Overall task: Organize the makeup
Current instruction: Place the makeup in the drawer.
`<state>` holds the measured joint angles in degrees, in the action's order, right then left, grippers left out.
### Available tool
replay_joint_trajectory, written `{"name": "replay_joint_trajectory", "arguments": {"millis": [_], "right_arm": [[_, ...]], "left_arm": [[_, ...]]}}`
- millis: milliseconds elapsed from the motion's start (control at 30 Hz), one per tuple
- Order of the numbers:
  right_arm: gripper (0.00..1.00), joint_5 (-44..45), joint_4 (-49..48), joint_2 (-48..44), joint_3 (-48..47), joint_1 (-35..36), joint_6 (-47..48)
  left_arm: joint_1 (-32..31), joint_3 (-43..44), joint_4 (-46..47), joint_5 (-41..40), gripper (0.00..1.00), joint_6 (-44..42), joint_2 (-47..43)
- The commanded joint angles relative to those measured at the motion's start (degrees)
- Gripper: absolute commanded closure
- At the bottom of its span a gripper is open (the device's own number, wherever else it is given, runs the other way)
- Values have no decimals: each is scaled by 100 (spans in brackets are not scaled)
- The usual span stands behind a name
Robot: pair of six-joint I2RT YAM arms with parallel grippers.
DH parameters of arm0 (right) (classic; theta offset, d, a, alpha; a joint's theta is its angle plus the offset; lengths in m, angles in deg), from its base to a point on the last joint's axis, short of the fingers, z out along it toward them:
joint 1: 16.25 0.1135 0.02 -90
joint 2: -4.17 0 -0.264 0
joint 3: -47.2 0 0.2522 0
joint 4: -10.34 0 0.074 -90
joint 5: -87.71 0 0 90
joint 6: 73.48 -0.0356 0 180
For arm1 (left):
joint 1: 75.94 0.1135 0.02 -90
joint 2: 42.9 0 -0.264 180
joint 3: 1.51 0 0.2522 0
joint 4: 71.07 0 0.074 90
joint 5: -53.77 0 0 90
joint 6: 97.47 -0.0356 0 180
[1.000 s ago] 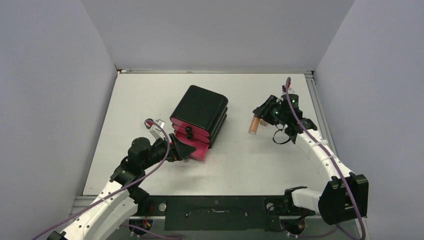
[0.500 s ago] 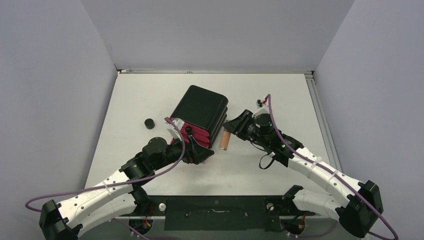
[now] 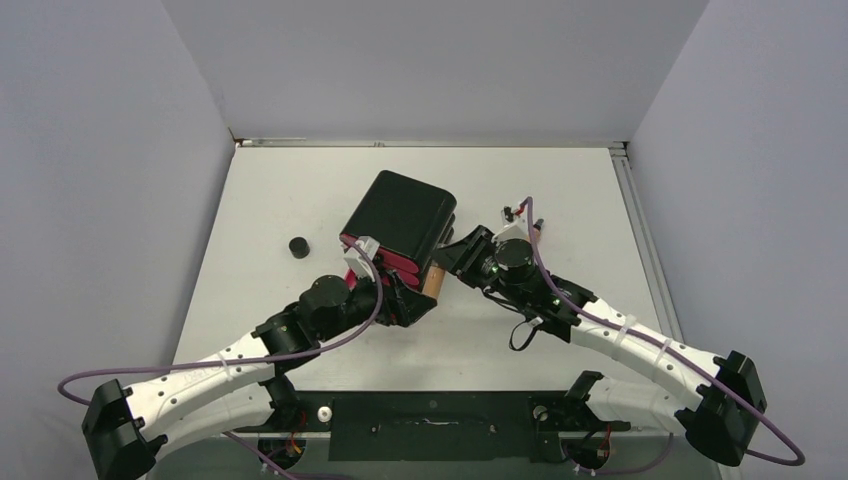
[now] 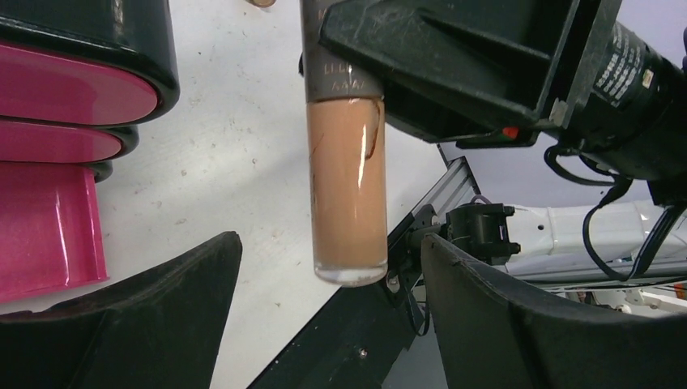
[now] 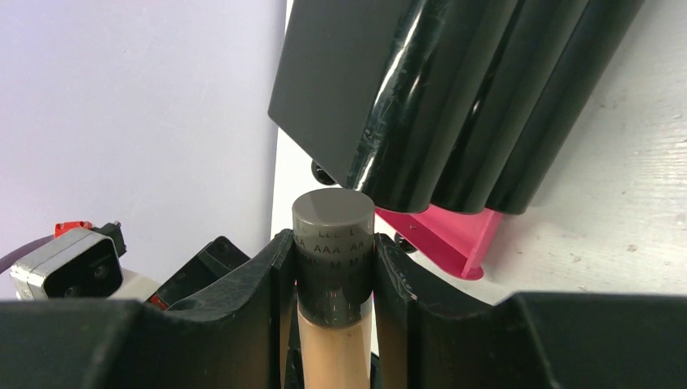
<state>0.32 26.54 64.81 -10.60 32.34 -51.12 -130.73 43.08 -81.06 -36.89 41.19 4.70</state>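
My right gripper is shut on a tan tube, pinching its dark cap. From above, the tube hangs just right of the black cabinet, below the right gripper. My left gripper stands open right under it. In the left wrist view the tube points down between the wide-apart fingers of the left gripper, touching neither. A small black round jar sits alone on the table to the left.
The cabinet's pink drawer fronts face the arms, and its lowest drawer is pulled out, also seen as a pink drawer under the cabinet. Grey walls enclose the white table.
My right arm has carried the tube leftwards from the right side of the table to the cabinet. My left gripper has moved right from the drawer to below the tube.
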Motion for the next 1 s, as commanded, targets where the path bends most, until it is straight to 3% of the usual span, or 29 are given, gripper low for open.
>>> {"name": "replay_joint_trajectory", "arguments": {"millis": [0, 167, 467, 800, 967], "right_arm": [[76, 339, -590, 81, -18, 251, -230], [76, 336, -545, 118, -10, 305, -257], [75, 311, -602, 150, -18, 305, -269], [74, 275, -581, 172, -8, 305, -194], [71, 310, -502, 196, -35, 308, -116]], "left_arm": [[-57, 329, 399, -72, 25, -125, 100], [-59, 371, 371, -247, 42, -167, 45], [-60, 387, 303, -1, 45, -244, 154], [-50, 422, 330, 182, 75, -303, 282], [-50, 336, 282, 111, 82, -306, 134]]}}
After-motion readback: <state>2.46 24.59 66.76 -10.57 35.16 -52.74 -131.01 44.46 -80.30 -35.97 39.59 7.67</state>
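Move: The foundation bottle, cap clamped in the right fingers and base pointing back, has its middle about 4 cm ahead, 3 cm right and 1 cm above the left hand. From there, the open drawer lies some 9 cm left, level ahead, 18 cm down; the organizer 16 cm ahead, 4 cm left, 12 cm below. From the right hand, the left fingers lie roughly 7 cm back, 4 cm left and 2 cm lower. The right hand keeps its grip on the foundation bottle's cap, eases it about 1.5 cm left and slightly back in between the waiting left fingers, then holds it steady there. The left hand stays nearly in place, bobbing under 1 cm up and back down as it edges about 1 cm right, while its fingers close from wide open to a third open and pinch the tan body just above the bottle's base. ##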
